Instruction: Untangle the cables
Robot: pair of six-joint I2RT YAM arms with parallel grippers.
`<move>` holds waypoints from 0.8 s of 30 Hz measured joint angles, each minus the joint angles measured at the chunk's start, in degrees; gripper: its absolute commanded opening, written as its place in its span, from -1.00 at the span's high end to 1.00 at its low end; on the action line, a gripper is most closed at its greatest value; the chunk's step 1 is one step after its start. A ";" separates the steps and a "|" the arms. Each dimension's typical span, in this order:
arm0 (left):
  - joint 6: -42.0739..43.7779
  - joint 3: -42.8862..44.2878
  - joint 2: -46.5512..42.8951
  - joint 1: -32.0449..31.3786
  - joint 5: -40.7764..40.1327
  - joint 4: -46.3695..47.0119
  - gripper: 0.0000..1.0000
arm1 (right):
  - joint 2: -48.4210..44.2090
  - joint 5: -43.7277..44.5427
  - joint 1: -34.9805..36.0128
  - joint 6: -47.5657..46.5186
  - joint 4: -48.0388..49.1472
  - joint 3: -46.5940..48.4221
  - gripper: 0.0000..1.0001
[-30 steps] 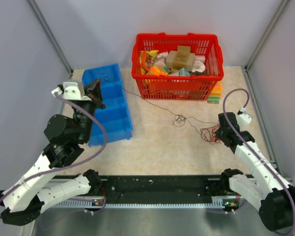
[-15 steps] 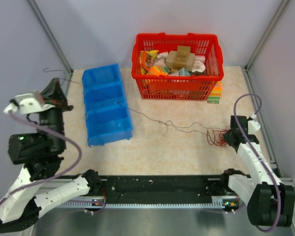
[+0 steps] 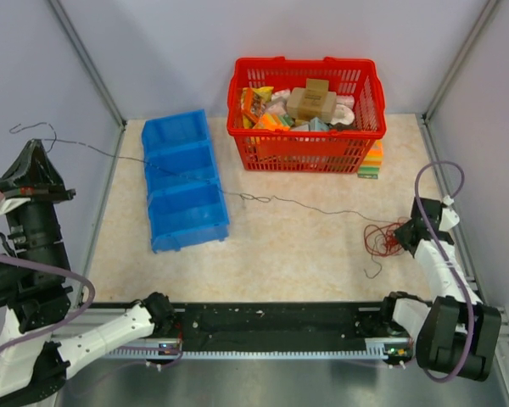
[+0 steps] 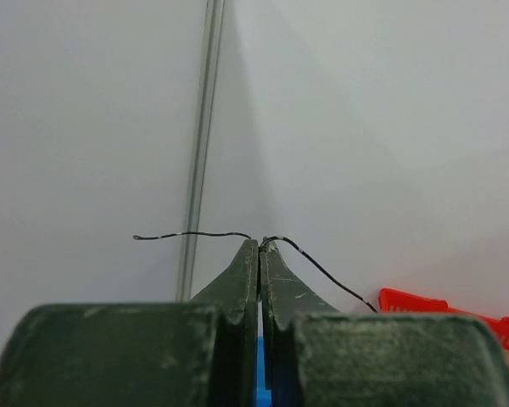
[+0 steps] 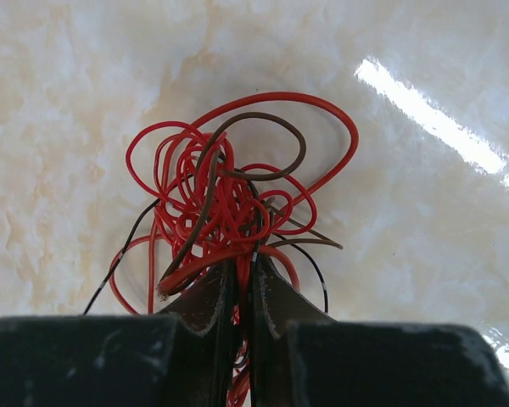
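Observation:
The cables are a loopy red and dark-red bundle (image 3: 380, 240) on the table at the right, with one thin dark wire (image 3: 305, 204) drawn out leftward across the table. My right gripper (image 3: 400, 239) is low over the table, shut on the bundle (image 5: 225, 191), with red strands pinched between its fingertips (image 5: 244, 267). My left gripper (image 3: 30, 144) is raised high at the far left, shut on the dark wire's (image 4: 322, 270) other end. A short tail sticks out past its tips (image 4: 260, 244).
The dark wire crosses over a blue divided bin (image 3: 191, 219) at the left of the table. A red basket (image 3: 305, 154) full of packets stands at the back, with a small coloured stack (image 3: 371, 161) beside it. Walls close both sides, and a black rail (image 3: 271, 326) runs along the near edge.
My left gripper swung from over the blue bin up and out to the far left, drawing the dark wire out into a long line. My right gripper shifted right with the bundle.

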 measured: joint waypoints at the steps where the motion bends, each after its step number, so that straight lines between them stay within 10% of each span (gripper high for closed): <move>1: 0.02 0.39 0.22 0.00 0.04 -0.61 1.00 | -0.13 -0.26 -0.63 -0.37 0.35 0.00 1.00; 14: 25.75 2.84 6.47 0.00 -8.79 15.30 1.00 | 2.34 -0.96 -5.20 -4.63 2.19 0.07 1.00; 24: 22.40 8.39 0.61 0.04 -8.98 12.02 1.00 | 4.04 -2.62 -6.60 -5.57 3.54 0.17 1.00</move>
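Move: The left fingers hold a black cable high up, stretched to the red tangle about 58 cm right of that hand, 9 cm ahead and 56 cm below. The blue trays lie some 13 cm right of the left hand, 21 cm ahead and 55 cm below. The right fingers grip the tangle, whose middle is about 4 cm to their left, level fore-and-aft, 3 cm below; the card stack sits 18 cm ahead and 9 cm left of them. Left hand draws the pinched cable 9 cm left, then also back; right keeps its grip, shifting 2.5 cm right. ##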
